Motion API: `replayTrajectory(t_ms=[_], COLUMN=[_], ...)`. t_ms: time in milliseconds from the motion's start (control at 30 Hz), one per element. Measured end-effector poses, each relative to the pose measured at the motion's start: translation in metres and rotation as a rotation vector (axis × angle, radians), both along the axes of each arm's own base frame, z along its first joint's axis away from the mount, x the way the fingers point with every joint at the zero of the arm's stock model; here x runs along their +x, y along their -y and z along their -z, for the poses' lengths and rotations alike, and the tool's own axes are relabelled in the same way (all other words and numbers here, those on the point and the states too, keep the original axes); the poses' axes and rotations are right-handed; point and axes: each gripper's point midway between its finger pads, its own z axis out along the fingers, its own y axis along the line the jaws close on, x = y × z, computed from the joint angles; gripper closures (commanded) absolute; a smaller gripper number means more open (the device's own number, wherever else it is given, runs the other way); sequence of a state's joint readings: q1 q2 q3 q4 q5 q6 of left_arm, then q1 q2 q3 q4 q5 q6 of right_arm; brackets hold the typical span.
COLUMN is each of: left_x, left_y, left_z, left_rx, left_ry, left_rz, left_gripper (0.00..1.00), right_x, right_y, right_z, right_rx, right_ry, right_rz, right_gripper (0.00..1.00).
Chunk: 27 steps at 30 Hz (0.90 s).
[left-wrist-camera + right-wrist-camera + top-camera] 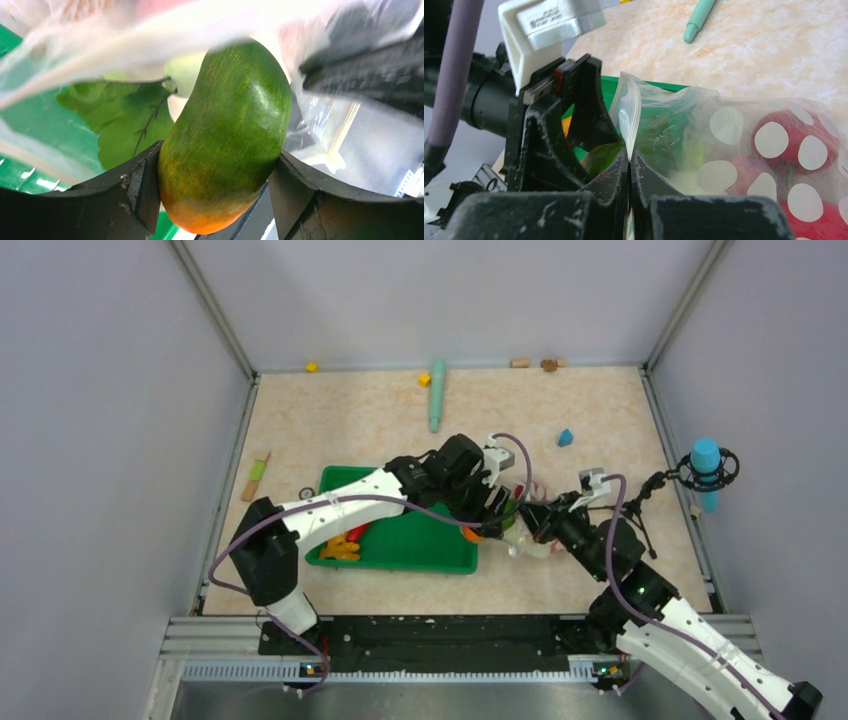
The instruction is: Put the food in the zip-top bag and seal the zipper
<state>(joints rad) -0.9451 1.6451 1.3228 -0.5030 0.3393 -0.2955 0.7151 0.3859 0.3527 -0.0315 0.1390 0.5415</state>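
My left gripper is shut on the orange-green mango and holds it at the mouth of the zip-top bag, clear with white dots. A green leaf and the white radish lie inside the bag. Two red tomatoes also show through the plastic. My right gripper is shut on the bag's mouth edge with the zipper and holds it up. In the top view the two grippers meet by the tray's right end. A yellow-orange bunch and red chili lie in the green tray.
The long teal stick lies at the back of the table. Small yellow blocks, a blue block and wooden blocks sit near the back wall. A small stick lies at the left. A blue microphone stands at the right edge.
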Motion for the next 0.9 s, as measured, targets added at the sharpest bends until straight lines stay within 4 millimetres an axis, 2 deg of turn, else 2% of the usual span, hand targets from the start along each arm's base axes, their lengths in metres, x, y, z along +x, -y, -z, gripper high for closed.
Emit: replayTrajectory(t_ms=[100, 233, 367, 400, 433, 467, 700, 900], left_x=[0.006, 0.015, 0.017, 0.017, 0.017, 0.017, 0.015, 0.012], left_y=[0.009, 0.021, 0.020, 0.020, 0.020, 0.020, 0.020, 0.020], left_z=[-0.005, -0.005, 0.000, 0.000, 0.000, -0.001, -0.001, -0.011], left_rx=[-0.002, -0.009, 0.011, 0.013, 0.012, 0.011, -0.003, -0.049], left_ry=[-0.006, -0.017, -0.042, -0.047, -0.049, -0.052, -0.054, -0.039], left_rz=[-0.014, -0.039, -0.075, -0.085, -0.090, -0.094, -0.092, -0.081], left_gripper=[0.86, 0.80, 0.49, 0.38, 0.12, 0.04, 0.03, 0.03], right_x=[-0.003, -0.007, -0.006, -0.006, -0.006, -0.006, -0.005, -0.007], right_y=[-0.004, -0.009, -0.009, -0.009, -0.009, -0.009, -0.008, -0.010], right_z=[-0.002, -0.003, -0.005, -0.005, -0.006, -0.006, -0.007, -0.007], right_rx=[0.011, 0.028, 0.030, 0.031, 0.032, 0.033, 0.034, 0.035], right_ry=[0.011, 0.033, 0.045, 0.045, 0.046, 0.048, 0.052, 0.051], right_rz=[-0.029, -0.065, -0.064, -0.064, -0.063, -0.062, -0.058, -0.070], right_gripper=[1.00, 1.00, 1.00, 1.00, 1.00, 1.00, 1.00, 1.00])
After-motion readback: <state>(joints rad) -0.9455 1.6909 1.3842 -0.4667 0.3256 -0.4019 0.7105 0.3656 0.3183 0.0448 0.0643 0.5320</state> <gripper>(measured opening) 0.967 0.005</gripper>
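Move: The left hand holds the papaya at the bag's mouth. The middle of the filled bag lies about 7 cm to its right, some 2 cm farther out and 8 cm lower. The right hand's pinch on the bag's rim is roughly 5 cm right, level fore and aft and 4 cm above; the green tray's middle is about 20 cm left, 2 cm ahead and 13 cm below. From the right hand, the bag's middle is some 3 cm ahead, 2 cm right and 11 cm down. Rightward and forward, the left hand carries the papaya about 2.5 cm deeper into the bag, turning barely 5 degrees, then holds there and spreads its fingers from part open to fully wide to let go of it, starting up by about 1 cm at the end. The right hand keeps its pinch on the rim, easing about 1 cm to its left. ##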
